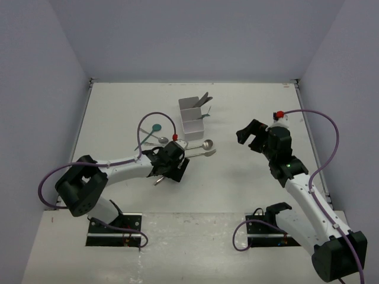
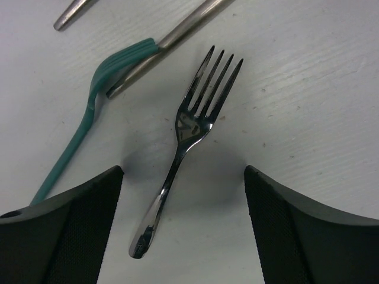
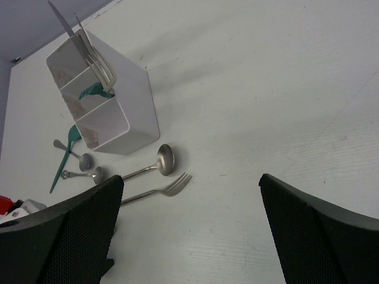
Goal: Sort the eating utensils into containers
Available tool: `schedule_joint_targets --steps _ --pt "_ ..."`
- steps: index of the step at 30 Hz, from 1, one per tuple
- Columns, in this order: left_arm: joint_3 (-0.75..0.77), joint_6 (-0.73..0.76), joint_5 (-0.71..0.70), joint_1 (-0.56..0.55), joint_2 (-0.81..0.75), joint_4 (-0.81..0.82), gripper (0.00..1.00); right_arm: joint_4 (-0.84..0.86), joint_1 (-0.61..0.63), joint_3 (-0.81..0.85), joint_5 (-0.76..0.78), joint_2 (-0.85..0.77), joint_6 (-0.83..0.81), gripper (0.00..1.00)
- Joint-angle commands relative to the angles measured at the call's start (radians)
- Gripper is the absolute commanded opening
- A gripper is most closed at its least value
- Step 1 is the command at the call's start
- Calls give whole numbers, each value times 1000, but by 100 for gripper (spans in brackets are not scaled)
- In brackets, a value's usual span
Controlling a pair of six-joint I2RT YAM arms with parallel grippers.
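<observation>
The white three-part container (image 1: 190, 116) (image 3: 137, 105) stands upright at the table's middle back. Its far compartment holds two silver knives (image 3: 95, 56), and the middle one holds a teal fork (image 3: 95, 91). My left gripper (image 1: 169, 173) (image 2: 183, 195) is open low over the table, astride the handle of a silver fork (image 2: 195, 127) without touching it. Beside that fork lies a teal fork (image 2: 89, 115) with its head on top of a silver handle (image 2: 177, 35). My right gripper (image 1: 251, 137) (image 3: 192, 198) hangs open and empty to the right. A silver spoon (image 3: 164, 160) and fork (image 3: 173, 186) lie before the container.
Two small silver spoons (image 3: 89, 167) and a teal spoon (image 1: 155, 127) (image 3: 66, 151) lie left of the container. Purple cables loop over both arms. Grey walls close the table at the back and sides.
</observation>
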Motion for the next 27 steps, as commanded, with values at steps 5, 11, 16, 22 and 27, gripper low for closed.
schedule_joint_targets --steps 5,11,16,22,27 --pt "-14 -8 17 -19 45 23 45 36 -5 -8 -18 -11 -13 99" --pt "61 20 -110 -93 -16 -4 0 36 -5 -8 -7 -11 -14 99" --pt "151 272 -164 -96 -90 216 0 39 -5 -8 30 -14 -20 99" --pt "199 655 -157 -61 -93 626 0 46 -5 -6 91 -22 -31 99" --pt "343 724 129 139 72 795 0 46 -5 9 113 9 -13 99"
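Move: Just below the open left fingers lies the small metal fork, its middle some 2 cm back, 2 cm left and 1 cm lower. The green fork is about 8 cm left and 2 cm ahead; the long metal fork, 6 cm ahead and 7 cm right; the big spoon, 9 cm ahead and 5 cm right. The container's middle stands around 21 cm ahead, 6 cm right and 3 cm higher. From the right hand, the small fork is roughly 28 cm left, 10 cm back and 18 cm down. Settling barely a centimetre, the left hand shuts its fingers on the small metal fork's neck just below the head, then lifts it about 21 cm while swinging some 14 cm forward and 9 cm right towards the container. The wrist tips up by about 50 degrees and turns a little clockwise, bringing the tines round to point ahead. ##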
